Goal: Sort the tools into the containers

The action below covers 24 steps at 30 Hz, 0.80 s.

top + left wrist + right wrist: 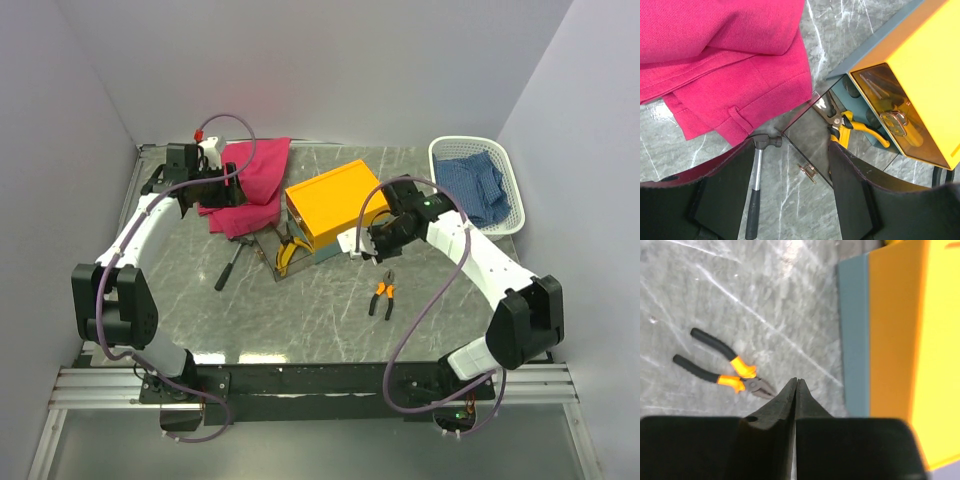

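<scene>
The orange-yellow toolbox point(333, 203) with a teal-grey base stands mid-table, its clear drawer pulled out over the table. Yellow-black pliers point(852, 129) lie at its open mouth, and dim tool shapes show inside. A black-handled hammer point(231, 266) lies left of the drawer. My left gripper point(790, 187) hovers open above the hammer point(755, 187) and the drawer, holding nothing. Orange-black pliers point(383, 295) lie on the marble in front of the box. Just above them, beside the toolbox wall point(890, 340), my right gripper point(796, 383) is shut and empty, next to the pliers' nose point(722, 367).
A magenta cloth point(250, 180) lies crumpled at the back left, its edge close to the hammer head. The white lattice basket point(507, 175) stands at the back right with a blue checked cloth point(478, 185) inside. Grey walls enclose the table on three sides.
</scene>
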Motion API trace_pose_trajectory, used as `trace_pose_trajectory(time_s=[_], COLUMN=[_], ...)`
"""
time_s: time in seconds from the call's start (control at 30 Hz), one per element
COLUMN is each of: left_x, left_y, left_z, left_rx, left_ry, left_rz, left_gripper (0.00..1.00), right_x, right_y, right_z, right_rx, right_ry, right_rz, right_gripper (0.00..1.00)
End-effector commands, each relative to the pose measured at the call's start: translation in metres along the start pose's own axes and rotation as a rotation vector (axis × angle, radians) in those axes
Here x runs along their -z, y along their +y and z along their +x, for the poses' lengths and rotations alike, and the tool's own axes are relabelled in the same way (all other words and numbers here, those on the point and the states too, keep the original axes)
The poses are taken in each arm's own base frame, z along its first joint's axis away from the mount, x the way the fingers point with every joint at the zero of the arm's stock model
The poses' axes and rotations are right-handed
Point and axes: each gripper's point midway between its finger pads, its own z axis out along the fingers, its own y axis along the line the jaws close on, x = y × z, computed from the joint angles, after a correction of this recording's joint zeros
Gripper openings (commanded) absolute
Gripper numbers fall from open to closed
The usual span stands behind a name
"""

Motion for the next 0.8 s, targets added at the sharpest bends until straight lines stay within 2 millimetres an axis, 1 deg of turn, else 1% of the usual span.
trace_pose_trajectory(time_s=[0.0,0.03,0.07,0.1,0.13,0.2,0.23,0.27,0.3,0.33,0.37,0.4,0.43,0.5,0.53,0.6,0.63,0.77], left_x=[0.006,0.007,0.007,0.009,0.009,0.011,0.012,0.012,0.012,0.011,0.011,0.011,0.011,0.011,0.01,0.011,0.012,0.017], left_y=[0.0,0.0,0.0,0.0,0.001,0.002,0.003,0.004,0.006,0.007,0.008,0.008,0.009,0.01,0.011,0.012,0.013,0.018], left_z=[-0.018,-0.016,-0.016,-0.016,-0.015,-0.015,-0.017,-0.017,-0.016,-0.016,-0.016,-0.016,-0.014,-0.013,-0.011,-0.01,-0.009,-0.005], left_rx=[-0.027,-0.027,-0.024,-0.023,-0.018,-0.008,-0.008,-0.007,-0.005,-0.003,-0.002,-0.001,0.0,0.001,0.002,0.001,0.001,0.008], left_ry=[-0.065,-0.064,-0.065,-0.069,-0.067,-0.072,-0.076,-0.078,-0.077,-0.076,-0.075,-0.074,-0.07,-0.071,-0.067,-0.066,-0.067,-0.072], left_rz=[-0.007,-0.008,-0.006,-0.007,-0.012,-0.023,-0.026,-0.031,-0.038,-0.043,-0.045,-0.046,-0.048,-0.05,-0.054,-0.059,-0.064,-0.076], left_gripper=[0.67,0.67,0.67,0.67,0.67,0.67,0.68,0.68,0.68,0.68,0.68,0.68,0.68,0.67,0.67,0.68,0.67,0.68], right_x=[-0.008,-0.012,-0.015,-0.018,-0.025,-0.027,-0.03,-0.031,-0.033,-0.033,-0.034,-0.036,-0.04,-0.046,-0.048,-0.048,-0.045,-0.042], right_y=[0.026,0.031,0.031,0.029,0.025,0.019,0.013,0.013,0.015,0.015,0.018,0.023,0.033,0.047,0.057,0.07,0.08,0.08], right_z=[0.011,0.014,0.017,0.021,0.023,0.029,0.03,0.034,0.034,0.043,0.045,0.046,0.053,0.056,0.056,0.059,0.063,0.069], right_rx=[-0.156,-0.217,-0.278,-0.345,-0.493,-0.665,-0.836,-0.917,-1.065,-1.142,-1.218,-1.283,-1.424,-1.536,-1.592,-1.654,-1.675,-1.694], right_ry=[0.042,0.048,0.054,0.072,0.074,0.098,0.088,0.098,0.1,0.138,0.148,0.161,0.214,0.252,0.254,0.266,0.286,0.312], right_rz=[-0.103,-0.125,-0.112,-0.086,-0.024,0.068,0.15,0.184,0.218,0.262,0.271,0.27,0.278,0.258,0.265,0.3,0.32,0.357], right_gripper=[0.17,0.25,0.36,0.39,0.41,0.44,0.45,0.46,0.47,0.47,0.47,0.47,0.46,0.46,0.46,0.47,0.47,0.49])
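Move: The orange-and-black pliers lie on the table roughly 15 cm below the right hand, about 6 cm back and 4 cm to its right. The yellow toolbox's middle is some 11 cm ahead of that hand, 6 cm left and 9 cm down; its open drawer is about 20 cm left, 4 cm ahead and 13 cm below. From the left hand the pliers are around 33 cm right, 20 cm back and 18 cm down. The right hand sinks about 11 cm, back and right towards the pliers, turning 85 degrees clockwise and half-opening. ##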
